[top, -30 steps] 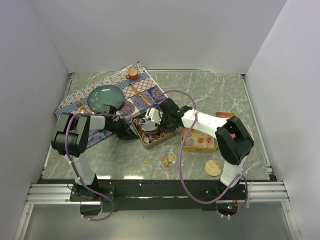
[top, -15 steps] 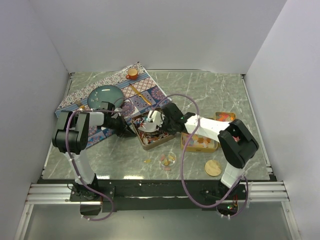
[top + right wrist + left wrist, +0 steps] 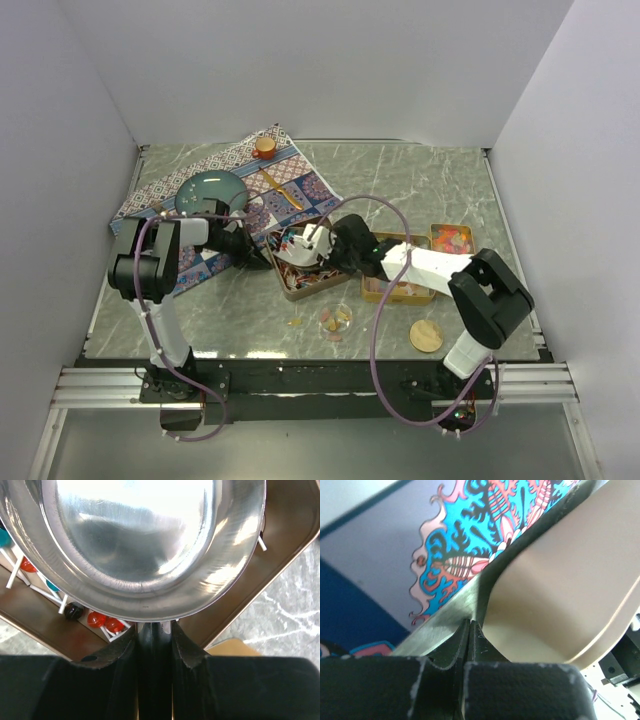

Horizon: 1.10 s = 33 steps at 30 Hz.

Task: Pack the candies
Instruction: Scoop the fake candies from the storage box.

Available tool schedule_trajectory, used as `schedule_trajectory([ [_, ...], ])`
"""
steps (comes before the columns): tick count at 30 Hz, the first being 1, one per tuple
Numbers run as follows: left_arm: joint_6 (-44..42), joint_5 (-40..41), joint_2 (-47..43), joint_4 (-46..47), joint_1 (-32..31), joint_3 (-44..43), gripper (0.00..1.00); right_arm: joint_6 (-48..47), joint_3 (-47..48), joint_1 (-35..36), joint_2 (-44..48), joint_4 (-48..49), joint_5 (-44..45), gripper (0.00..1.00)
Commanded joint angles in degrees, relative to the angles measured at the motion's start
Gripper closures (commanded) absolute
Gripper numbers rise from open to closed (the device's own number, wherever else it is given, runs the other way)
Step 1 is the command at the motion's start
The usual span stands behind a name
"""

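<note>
A gold tin (image 3: 290, 291) in the middle of the table holds red, white and black candies (image 3: 312, 276). My right gripper (image 3: 335, 250) is shut on the dark handle of a shiny steel scoop (image 3: 300, 246), which hangs over this tin. In the right wrist view the scoop's bowl (image 3: 140, 540) fills the top, above my right gripper (image 3: 154, 627). Red and black candies (image 3: 97, 620) on white sticks lie beneath it in the tin (image 3: 280, 535). My left gripper (image 3: 250, 245) is shut on nothing, its tips against the outside of the tin's left wall. The left wrist view has that gripper (image 3: 469, 624) against the tin's pale wall (image 3: 560, 580).
A second tin (image 3: 366, 290) with pale orange squares and a third tin (image 3: 450, 238) with bright pieces stand to the right. A small glass dish (image 3: 336, 318) and a cork disc (image 3: 427, 335) sit near the front. A patterned cloth (image 3: 300, 180), green plate (image 3: 210, 190) and orange cup (image 3: 265, 147) lie behind.
My right arm has swung its elbow towards the near right, and the scoop has shifted a little over the middle tin. The left gripper stays against the tin's outer wall.
</note>
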<state>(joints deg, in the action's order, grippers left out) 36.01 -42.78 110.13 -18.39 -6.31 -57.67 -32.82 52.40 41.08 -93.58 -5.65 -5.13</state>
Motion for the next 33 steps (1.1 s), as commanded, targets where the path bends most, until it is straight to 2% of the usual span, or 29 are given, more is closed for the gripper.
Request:
schedule_trajectory([
  [1, -4.89, 0.51, 2.55, -1.29, 0.77, -3.05, 0.99, 2.85, -3.35, -0.91, 5.94, 8.63, -2.43, 1.0],
  [14, -8.32, -0.72, 5.63, -2.18, 0.77, -5.96, 0.99, 3.46, -5.64, -1.0, 10.17, 9.78, -1.73, 1.0],
  [23, -11.66, -3.1, 5.28, -2.0, 1.03, -8.6, 0.99, 0.75, -11.01, -2.76, 21.76, 16.55, -4.54, 1.0],
  [28, -13.77, -0.9, 1.15, -3.31, 1.12, -9.65, 0.94, -5.66, -10.12, -3.55, 28.09, 9.18, -4.81, 1.0],
  [33, -13.51, 0.42, -1.14, -3.84, 1.3, -13.51, 0.72, -14.52, -11.53, -3.64, 33.81, -2.76, -2.88, 1.0],
])
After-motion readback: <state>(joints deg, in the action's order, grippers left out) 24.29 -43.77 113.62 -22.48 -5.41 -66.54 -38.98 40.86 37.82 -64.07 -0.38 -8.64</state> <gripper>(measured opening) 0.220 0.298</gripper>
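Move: Ahead-left of the right hand, which already grips the pan's handle, the pan reaches into the box of fake candies; that box's middle lies about 6 cm left, 2 cm ahead and 4 cm below. The gummy box is some 13 cm to the right hand's right and 2 cm back; the glass bowl is about 13 cm straight back. From the left hand, closed low by the box's left wall, the candy box's middle is about 8 cm right and 2 cm ahead. Lifting the pan out of the candy box, the right hand eases about a centimetre back and right, then climbs faster and faster to some 12 cm up, drifting right and tipping the pan up by roughly 25 degrees, grip unchanged. The left hand, fingertips against the box's left wall, slides about 3 cm forward and, at the end, parts its fingers slightly, tips up a little and comes clear. ##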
